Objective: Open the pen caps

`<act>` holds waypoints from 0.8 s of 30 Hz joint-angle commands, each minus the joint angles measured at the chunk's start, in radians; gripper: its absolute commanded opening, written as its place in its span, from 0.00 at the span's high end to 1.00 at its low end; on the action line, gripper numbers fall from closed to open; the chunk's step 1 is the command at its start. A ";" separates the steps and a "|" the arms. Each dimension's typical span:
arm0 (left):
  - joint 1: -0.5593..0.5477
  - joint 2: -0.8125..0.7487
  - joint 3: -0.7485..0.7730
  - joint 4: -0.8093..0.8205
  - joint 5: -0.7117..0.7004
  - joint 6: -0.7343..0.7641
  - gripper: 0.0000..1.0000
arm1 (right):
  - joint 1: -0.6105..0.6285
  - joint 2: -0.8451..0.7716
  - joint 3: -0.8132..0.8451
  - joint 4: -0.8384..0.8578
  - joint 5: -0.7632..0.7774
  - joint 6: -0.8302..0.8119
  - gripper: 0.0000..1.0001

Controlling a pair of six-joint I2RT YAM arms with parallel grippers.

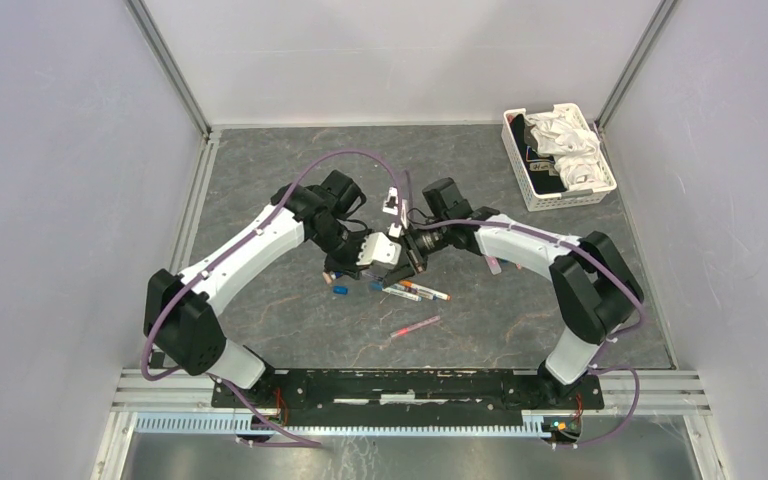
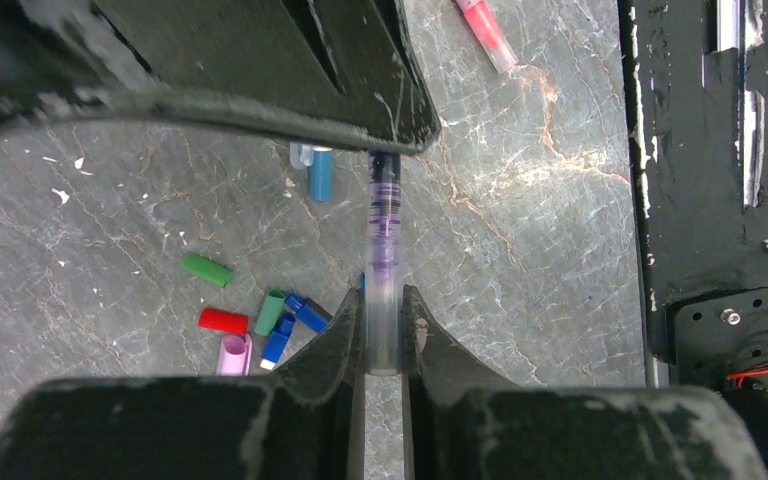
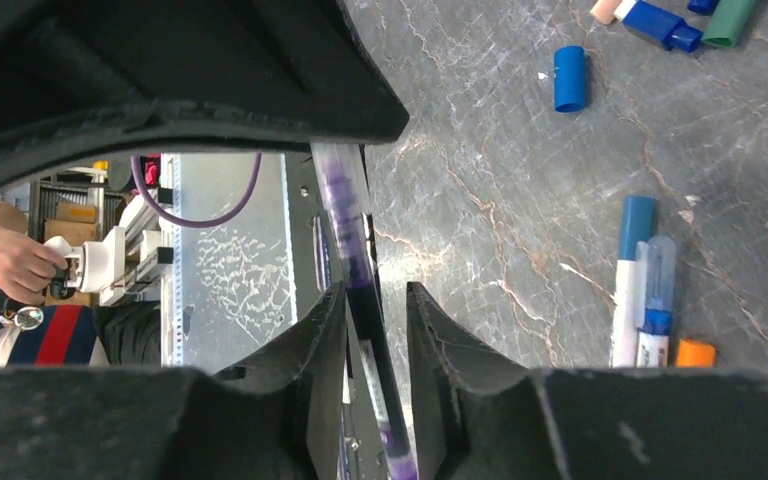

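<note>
A purple pen (image 2: 384,230) hangs in the air between my two grippers at the middle of the table. My left gripper (image 2: 384,300) is shut on the pen's clear end. The pen's other end passes between the fingers of my right gripper (image 3: 372,295), whose jaws stand slightly apart; the barrel (image 3: 345,210) leans on one finger and a gap shows at the other. In the top view the left gripper (image 1: 378,250) and right gripper (image 1: 415,245) meet tip to tip. Loose pen caps lie below: green (image 2: 206,269), red (image 2: 223,321), pink (image 2: 234,353), blue (image 2: 320,175).
More pens (image 1: 415,292) and a pink pen (image 1: 415,326) lie on the grey table in front of the grippers. Blue-capped pens (image 3: 635,280) and an orange cap (image 3: 696,352) lie to the right. A white slotted basket (image 1: 531,190) stands at the back right.
</note>
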 commanded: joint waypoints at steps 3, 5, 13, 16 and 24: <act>-0.014 -0.022 -0.021 0.025 0.008 0.000 0.98 | 0.039 0.023 -0.019 0.194 -0.002 0.107 0.71; -0.014 -0.026 -0.028 0.030 -0.001 0.004 0.98 | 0.040 0.028 -0.015 0.208 -0.001 0.125 0.83; 0.153 -0.043 -0.055 0.098 -0.118 0.098 0.98 | 0.009 0.008 -0.002 -0.023 0.113 -0.035 1.00; 0.276 -0.034 -0.033 0.133 -0.154 0.143 0.98 | -0.010 -0.019 -0.046 -0.037 0.169 -0.043 1.00; 0.336 -0.010 -0.050 0.168 -0.085 0.127 0.98 | -0.085 -0.063 -0.025 -0.123 0.309 -0.084 1.00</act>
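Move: The right hand's nearly shut fingers stand loosely around the purple pen's barrel. The left hand already grips its clear cap, with the barrel about 6 cm to its right. From the left hand, the pile of loose caps is 3 cm ahead and 5 cm left, a lone blue cap 2 cm back and 4 cm left, both some 12 cm lower. The light-blue-capped marker lies 2 cm back and 1 cm right of the right hand, also 12 cm below. Right fingers close on the purple pen's barrel while the left, keeping its grip, pulls the cap forward-left some 14 cm. ##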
